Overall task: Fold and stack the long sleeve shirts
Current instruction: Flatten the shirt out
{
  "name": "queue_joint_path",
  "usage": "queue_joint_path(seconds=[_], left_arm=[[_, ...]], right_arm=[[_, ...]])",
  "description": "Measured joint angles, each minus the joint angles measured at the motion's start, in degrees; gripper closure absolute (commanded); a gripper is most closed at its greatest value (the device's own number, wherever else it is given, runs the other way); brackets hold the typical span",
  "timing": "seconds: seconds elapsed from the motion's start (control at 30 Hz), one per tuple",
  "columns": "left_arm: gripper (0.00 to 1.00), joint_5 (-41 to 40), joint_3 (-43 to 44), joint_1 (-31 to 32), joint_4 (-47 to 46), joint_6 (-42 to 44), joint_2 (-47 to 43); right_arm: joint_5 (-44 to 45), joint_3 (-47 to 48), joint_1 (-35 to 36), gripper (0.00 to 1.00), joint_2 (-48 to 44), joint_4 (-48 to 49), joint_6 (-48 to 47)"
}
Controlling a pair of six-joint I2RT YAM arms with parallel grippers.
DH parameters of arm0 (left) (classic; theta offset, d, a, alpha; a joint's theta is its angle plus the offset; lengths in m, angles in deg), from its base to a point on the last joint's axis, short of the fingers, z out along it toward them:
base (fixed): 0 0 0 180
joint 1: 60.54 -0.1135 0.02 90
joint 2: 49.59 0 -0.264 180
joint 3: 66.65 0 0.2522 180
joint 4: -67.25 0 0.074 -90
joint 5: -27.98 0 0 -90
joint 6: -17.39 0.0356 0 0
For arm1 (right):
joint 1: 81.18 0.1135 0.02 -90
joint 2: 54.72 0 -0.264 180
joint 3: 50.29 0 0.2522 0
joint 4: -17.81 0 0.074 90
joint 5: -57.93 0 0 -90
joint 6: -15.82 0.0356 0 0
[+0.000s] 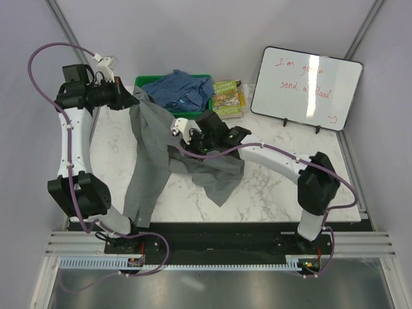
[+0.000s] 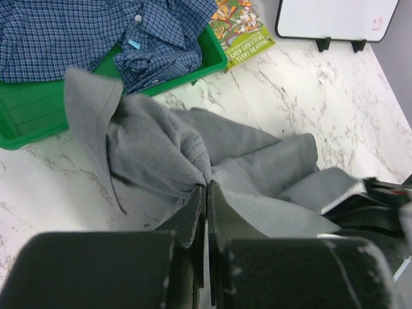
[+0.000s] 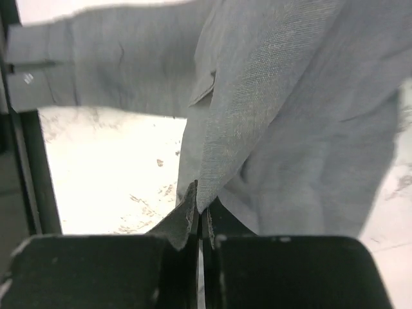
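Note:
The grey long sleeve shirt (image 1: pixel 151 161) hangs crumpled over the marble table, one sleeve trailing toward the near edge. My left gripper (image 1: pixel 135 96) holds it up at the back left, shut on a fold of grey cloth (image 2: pixel 161 148) with the jaws (image 2: pixel 207 187) pinched together. Near the table's middle, my right gripper (image 1: pixel 179 127) is shut on another edge of the same shirt (image 3: pixel 290 96), and cloth rises from between its tips (image 3: pixel 203 209). The blue checked shirt (image 1: pixel 177 87) lies bunched in the green bin (image 1: pixel 143 80).
A colourful book (image 1: pixel 226 98) lies right of the green bin (image 2: pixel 38 116). A whiteboard (image 1: pixel 308 87) with red writing stands at the back right. Bare marble table (image 1: pixel 283 193) shows to the right, and a black strip runs along its near edge.

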Motion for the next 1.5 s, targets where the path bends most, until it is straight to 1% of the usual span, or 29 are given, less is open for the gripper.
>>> queue_joint_path(seconds=[0.07, 0.13, 0.23, 0.37, 0.47, 0.67, 0.7, 0.77, 0.87, 0.93, 1.03, 1.1, 1.13, 1.2, 1.27, 1.3, 1.33, 1.37, 1.43, 1.47, 1.5], left_arm=[[0.98, 0.52, 1.62, -0.76, 0.02, -0.96, 1.95], [0.98, 1.64, 3.32, -0.68, -0.55, -2.19, 4.33], [0.98, 2.71, 5.6, -0.31, -1.11, -4.07, 7.32], [0.98, 4.68, 10.69, 0.11, -0.33, -7.19, 9.51], [0.98, 4.66, 15.41, 0.13, -0.74, -8.09, 9.27], [0.98, 4.57, 20.04, 0.26, -1.62, -9.46, 5.38], [0.98, 4.59, 21.05, 0.61, -1.38, -10.1, 4.59], [0.98, 4.02, 24.06, 1.16, -1.51, -11.26, 3.58], [0.98, 2.23, 30.62, 1.14, -3.37, -15.08, 3.37], [0.98, 1.64, 33.81, 1.25, -6.27, -18.56, 3.19], [0.98, 1.44, 35.28, 3.34, -8.83, -21.4, 2.19], [0.98, 0.61, 35.34, 5.07, -10.01, -21.64, 1.73], [0.98, -0.74, 35.01, 6.19, -10.78, -21.49, 1.2], [0.98, -4.92, 31.5, 8.74, -12.46, -19.87, -1.18], [0.98, -9.22, 25.79, 14.49, -14.08, -16.9, -5.29], [0.98, -10.56, 22.29, 19.82, -14.75, -14.49, -7.82], [0.98, -11.08, 20.79, 23.91, -14.91, -12.9, -9.14], [0.98, -12.28, 20.17, 29.83, -14.64, -10.71, -9.77], [0.98, -14.99, 20.7, 40.11, -14.8, -6.86, -9.46], [0.98, -16.61, 21.27, 45.07, -14.58, -5.31, -8.5], [0.98, -17.57, 21.81, 49.24, -14.53, -4.17, -7.04]], right_arm=[[-0.15, 0.22, 0.26, 1.0, -2.93, -0.37, 1.38], [-0.35, 2.51, 0.72, 1.0, -5.53, -2.1, 3.08], [-3.08, 9.31, 3.15, 1.0, -6.56, -3.87, 5.33], [-1.9, 16.9, 4.92, 1.0, -6.71, -5.84, 5.09], [-0.07, 18.38, 1.18, 1.0, -8.35, -7.45, 3.72], [4.11, 19.41, -14.8, 1.0, -9.97, -9.22, 0.07], [4.09, 19.41, -16.39, 1.0, -9.97, -9.33, -0.07], [1.88, 19.41, -16.96, 1.0, -9.97, -9.79, 0.22], [-1.27, 18.08, -13.07, 1.0, -10.62, -9.33, 1.84], [-1.49, 16.26, -6.86, 1.0, -11.43, -8.76, 2.34], [-1.18, 18.36, 2.43, 1.0, -10.97, -10.25, 2.1], [0.59, 20.87, 3.78, 1.0, -11.08, -11.45, 0.94], [1.36, 21.79, 2.71, 1.0, -11.28, -11.72, 0.33], [3.06, 23.5, -2.58, 1.0, -11.56, -11.63, -0.74], [5.33, 24.39, -10.69, 1.0, -10.99, -9.81, -1.4], [6.38, 24.39, -14.43, 1.0, -10.29, -8.31, -1.4], [7.1, 24.37, -17.62, 1.0, -9.49, -6.99, -1.31], [7.63, 24.33, -20.87, 0.8, -8.13, -5.31, -0.76], [7.89, 24.33, -25.0, 0.59, -5.11, -2.89, 0.7], [8.26, 24.46, -26.03, 0.38, -3.61, -2.62, 1.03], [8.33, 24.46, -26.62, 0.28, -2.51, -2.84, 1.51]])
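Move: Both grippers already hold the grey shirt. The clear middle of the table, where the left one carries it, lies about 27 cm to its right, level fore and aft and some 31 cm below; the green tray is about 33 cm ahead and 10 cm right of the left hand, the books 33 cm ahead and 36 cm right. From the right gripper, the books lie roughly 44 cm ahead, 20 cm right and 15 cm down, the tray 44 cm ahead and 7 cm left. Keep the shirt pinched in the left gripper, raise it about 25 cm, then sweep it right and back over the table's middle, tipping its fingers up some 40 degrees and turning clockwise. Lift the right gripper with its cloth, shake it forward-right, back, then forward-right again towards the books, turning clockwise, and open its fingers at the end. ##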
